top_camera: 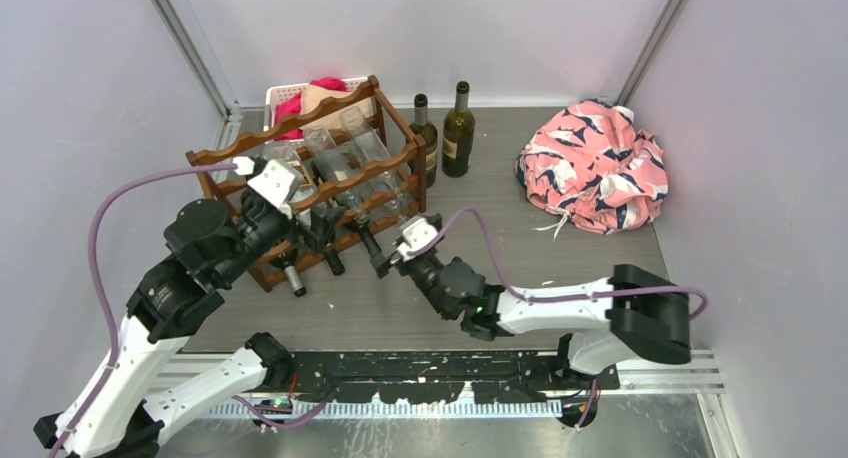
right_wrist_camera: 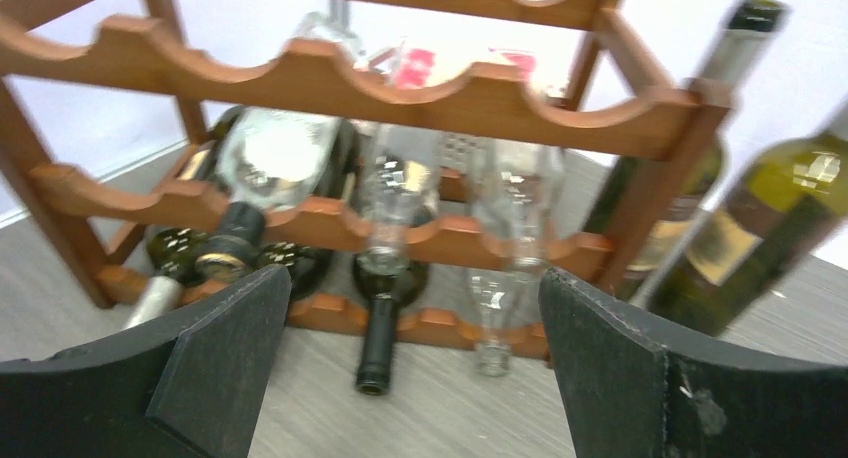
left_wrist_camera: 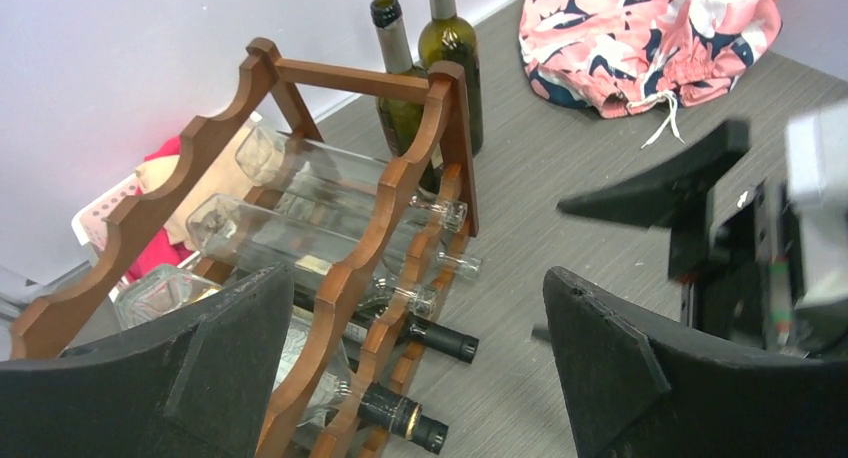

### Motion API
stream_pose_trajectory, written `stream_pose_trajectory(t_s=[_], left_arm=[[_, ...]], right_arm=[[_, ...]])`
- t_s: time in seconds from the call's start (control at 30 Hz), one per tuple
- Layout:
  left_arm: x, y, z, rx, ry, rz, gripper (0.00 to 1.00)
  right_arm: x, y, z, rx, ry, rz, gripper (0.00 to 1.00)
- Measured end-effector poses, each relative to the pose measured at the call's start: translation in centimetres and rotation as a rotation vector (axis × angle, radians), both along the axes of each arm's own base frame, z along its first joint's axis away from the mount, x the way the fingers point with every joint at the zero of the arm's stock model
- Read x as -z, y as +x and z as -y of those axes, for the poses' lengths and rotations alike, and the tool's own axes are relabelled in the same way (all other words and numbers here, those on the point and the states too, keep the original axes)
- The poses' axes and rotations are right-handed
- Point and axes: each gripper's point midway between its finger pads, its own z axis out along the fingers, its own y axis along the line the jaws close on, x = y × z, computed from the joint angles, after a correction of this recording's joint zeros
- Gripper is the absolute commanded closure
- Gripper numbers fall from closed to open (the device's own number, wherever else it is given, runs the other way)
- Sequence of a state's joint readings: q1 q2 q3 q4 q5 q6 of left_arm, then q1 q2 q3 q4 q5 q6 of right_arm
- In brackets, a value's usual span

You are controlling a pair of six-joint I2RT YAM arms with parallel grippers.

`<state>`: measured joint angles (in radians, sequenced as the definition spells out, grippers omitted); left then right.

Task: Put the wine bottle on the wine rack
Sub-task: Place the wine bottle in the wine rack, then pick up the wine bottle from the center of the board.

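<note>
The wine rack [top_camera: 330, 102] [left_wrist_camera: 350, 278] [right_wrist_camera: 480, 103] stands at the back left, holding several clear and dark bottles lying on their sides. A dark wine bottle [right_wrist_camera: 378, 328] lies in the bottom tier, its neck [top_camera: 368, 240] sticking out toward me. My right gripper [top_camera: 385, 261] [right_wrist_camera: 415, 368] hovers open just in front of that neck, holding nothing. My left gripper [top_camera: 312, 228] [left_wrist_camera: 420, 368] is open at the rack's front left, above the lower bottle necks, also holding nothing. Two dark green bottles [top_camera: 458, 128] [top_camera: 425, 138] stand upright beside the rack's right end.
A pink patterned cloth bundle [top_camera: 595, 168] [left_wrist_camera: 650, 38] lies at the back right. A white slotted basket [top_camera: 285, 93] with red cloth sits behind the rack. The two arms are close together in front of the rack; my right arm [left_wrist_camera: 760, 268] shows in the left wrist view.
</note>
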<state>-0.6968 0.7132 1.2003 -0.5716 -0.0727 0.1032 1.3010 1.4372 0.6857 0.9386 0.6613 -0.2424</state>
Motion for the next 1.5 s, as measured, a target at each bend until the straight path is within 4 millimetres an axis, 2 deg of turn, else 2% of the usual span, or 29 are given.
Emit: stream_pose_trajectory(t_s=[0.2,0.33,0.5,0.6,0.83,1.0,1.1,1.23,1.4,1.5], left_arm=[[2.2,1.1,1.1,0.009,0.033,-0.045,0.04],[3.0,1.5,1.7,0.016,0.032,-0.06,0.04],[4.0,2.2,2.7,0.031,0.044,-0.086,0.04],[4.1,2.4,3.0,0.038,0.044,-0.089,0.04],[3.8,2.5,3.2,0.043,0.036,-0.08,0.03],[3.6,2.3,3.0,0.042,0.031,-0.073,0.03],[3.5,2.1,2.8,0.042,0.027,-0.068,0.03],[3.4,2.0,2.7,0.042,0.024,-0.064,0.03],[3.7,1.8,2.7,0.045,0.022,-0.068,0.03],[3.9,1.7,2.6,0.045,0.022,-0.072,0.03]], right_arm=[[-2.7,3.2,6.7,0.137,0.063,-0.03,0.0],[-4.4,5.0,11.0,0.228,0.094,-0.043,0.0],[-5.1,8.3,16.2,0.358,0.107,-0.091,0.0],[-5.3,10.6,18.0,0.408,0.098,-0.133,0.0],[-7.6,17.1,20.4,0.455,0.148,-0.231,0.0],[-8.2,21.7,21.7,0.447,0.18,-0.308,0.0],[-8.1,24.1,20.1,0.399,0.143,-0.357,0.0],[-7.3,25.9,18.2,0.357,0.078,-0.413,0.0],[-5.9,27.7,17.3,0.36,0.004,-0.464,0.0],[-5.2,28.8,17.0,0.365,-0.03,-0.491,0.06]])
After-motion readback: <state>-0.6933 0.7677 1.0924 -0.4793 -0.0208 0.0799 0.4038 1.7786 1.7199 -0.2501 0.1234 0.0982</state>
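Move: The wine bottle to reach, the right-hand one of the two still upright at the back, stands about 32 cm ahead of the right hand, 16 cm to its right, its middle some 10 cm lower. The other upright bottle is about 30 cm ahead and 8 cm right of that hand. The rack's middle is roughly 15 cm ahead, 14 cm left and 10 cm below. From the left hand, the bottle to reach lies some 33 cm ahead, 25 cm right and 24 cm lower. Swing the empty, wide-open right gripper right and upward away from the rack, then drive it forward, about 29 cm in all, past the near upright bottle to the right-hand bottle's neck. Dip slightly and ease back left at the end, tipping the fingers down nearly 30 degrees and turning clockwise; don't close or touch yet. Meanwhile sink the open left gripper about 4 cm beside the rack, easing right. ##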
